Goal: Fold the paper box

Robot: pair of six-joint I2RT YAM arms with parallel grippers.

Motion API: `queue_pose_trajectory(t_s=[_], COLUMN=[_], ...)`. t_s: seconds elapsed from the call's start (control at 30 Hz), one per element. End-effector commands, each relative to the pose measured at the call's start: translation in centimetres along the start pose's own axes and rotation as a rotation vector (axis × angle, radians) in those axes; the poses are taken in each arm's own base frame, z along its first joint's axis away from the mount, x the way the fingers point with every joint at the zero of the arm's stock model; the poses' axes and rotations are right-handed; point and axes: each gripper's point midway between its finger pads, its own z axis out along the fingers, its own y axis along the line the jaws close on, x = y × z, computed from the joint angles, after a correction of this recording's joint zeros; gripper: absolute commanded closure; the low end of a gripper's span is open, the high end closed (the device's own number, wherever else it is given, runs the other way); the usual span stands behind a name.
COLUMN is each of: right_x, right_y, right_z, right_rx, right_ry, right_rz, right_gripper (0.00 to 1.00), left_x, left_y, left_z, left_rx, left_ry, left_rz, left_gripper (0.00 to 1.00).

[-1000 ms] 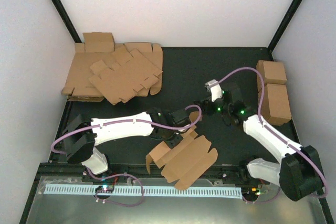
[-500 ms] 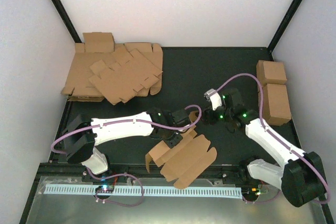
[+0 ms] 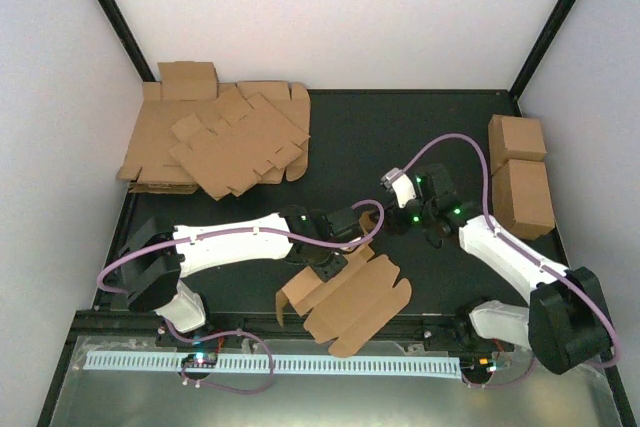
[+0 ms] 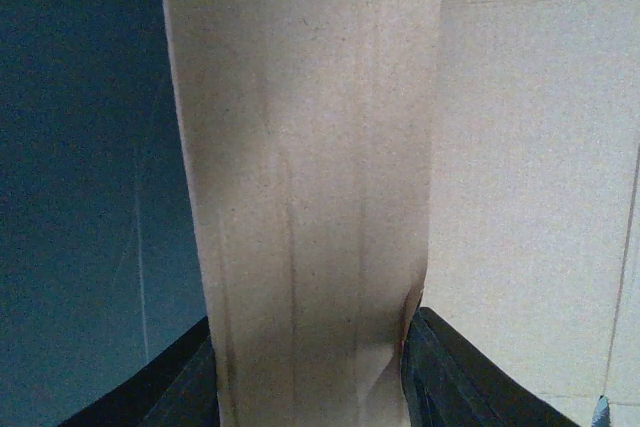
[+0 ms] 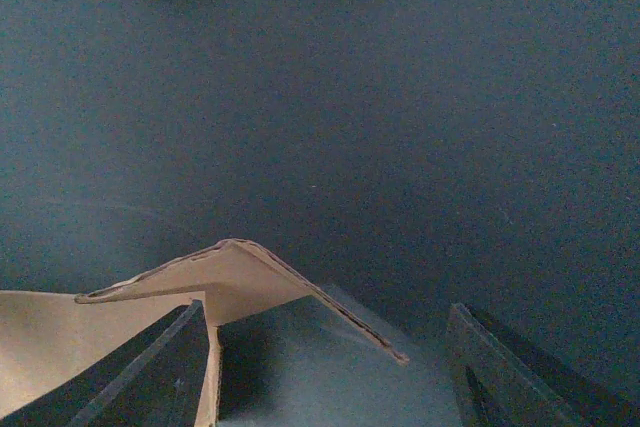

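The paper box [image 3: 350,297] is a flat brown die-cut piece lying near the front edge of the dark table, with some flaps raised. My left gripper [image 3: 328,265] is at its upper left corner. In the left wrist view a folded strip of the paper box [image 4: 310,197] stands between the black fingers [image 4: 455,377] of the left gripper [image 4: 315,382], which is shut on it. My right gripper [image 3: 392,222] hovers just beyond the box's far right flap. It is open [image 5: 330,377], and a raised flap corner [image 5: 235,272] reaches in beside its left finger [image 5: 150,367], apparently without touching it.
A heap of flat cardboard sheets [image 3: 225,142] fills the back left corner. Two brown cardboard cuboids [image 3: 517,137] [image 3: 525,197] stand along the right wall. A white toothed strip [image 3: 270,362] runs along the metal ledge in front.
My right gripper has moved lower and nearer the box's far flap, its jaws narrowing a little. The box has shifted slightly. The left gripper keeps its hold.
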Motion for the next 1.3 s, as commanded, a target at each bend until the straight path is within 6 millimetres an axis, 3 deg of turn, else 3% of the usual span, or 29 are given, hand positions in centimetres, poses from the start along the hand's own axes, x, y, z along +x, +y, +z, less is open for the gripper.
queue_pose_trajectory(t_s=[0.0, 0.17, 0.33, 0.53, 0.77, 1.07, 1.27], right_x=[-1.1, -1.0, -0.5, -0.4, -0.1, 1.1, 2.2], right_y=[0.4, 0.7, 0.8, 1.0, 1.6, 3.1, 3.9], right_z=[0.4, 1.4, 2.3, 1.8, 1.3, 1.1, 1.7], right_rx=[0.002, -0.005, 0.018, 0.021, 0.031, 0.024, 0.042], right_ry=[0.009, 0.068, 0.137, 0.130, 0.165, 0.191, 0.209], right_rz=[-0.088, -0.157, -0.193, -0.194, -0.172, -0.053, -0.022], right_gripper=[0.32, 0.36, 0.54, 0.74, 0.86, 0.94, 0.94], left_x=[-1.0, -1.0, -1.1, -1.1, -1.1, -1.2, -1.3], left_y=[0.3, 0.5, 0.8, 1.4, 1.9, 2.6, 2.7], left_z=[-0.9, -0.7, -0.5, -0.4, -0.2, 0.1, -0.1], left_rx=[-0.021, -0.034, -0.052, -0.074, -0.082, -0.059, -0.041], left_ry=[-0.018, -0.013, -0.008, -0.006, -0.005, -0.003, -0.005], left_rz=[0.022, 0.032, 0.045, 0.052, 0.043, -0.012, -0.032], left_gripper=[0.55, 0.55, 0.55, 0.55, 0.55, 0.55, 0.55])
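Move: The end flap that the right gripper goes for stands about 3 cm to its left, 1 cm back and 2 cm lower, its free edge nearly between the open fingers. The flap is roughly 9 cm ahead and 7 cm right of the left gripper, near its height; the folded side wall is still between that gripper's fingers. The wide unfolded panels lie about 6 cm back and 4 cm right of the left gripper, some 6 cm lower. Bring the right gripper about 2 cm left and a little down onto the end flap, steepening the fingers some 10 degrees, then draw it about 2 cm back as the fingers close from wide open and pinch the flap. Meanwhile keep the left gripper astride the side wall and ease it about 2 cm forward and slightly less to the left. ##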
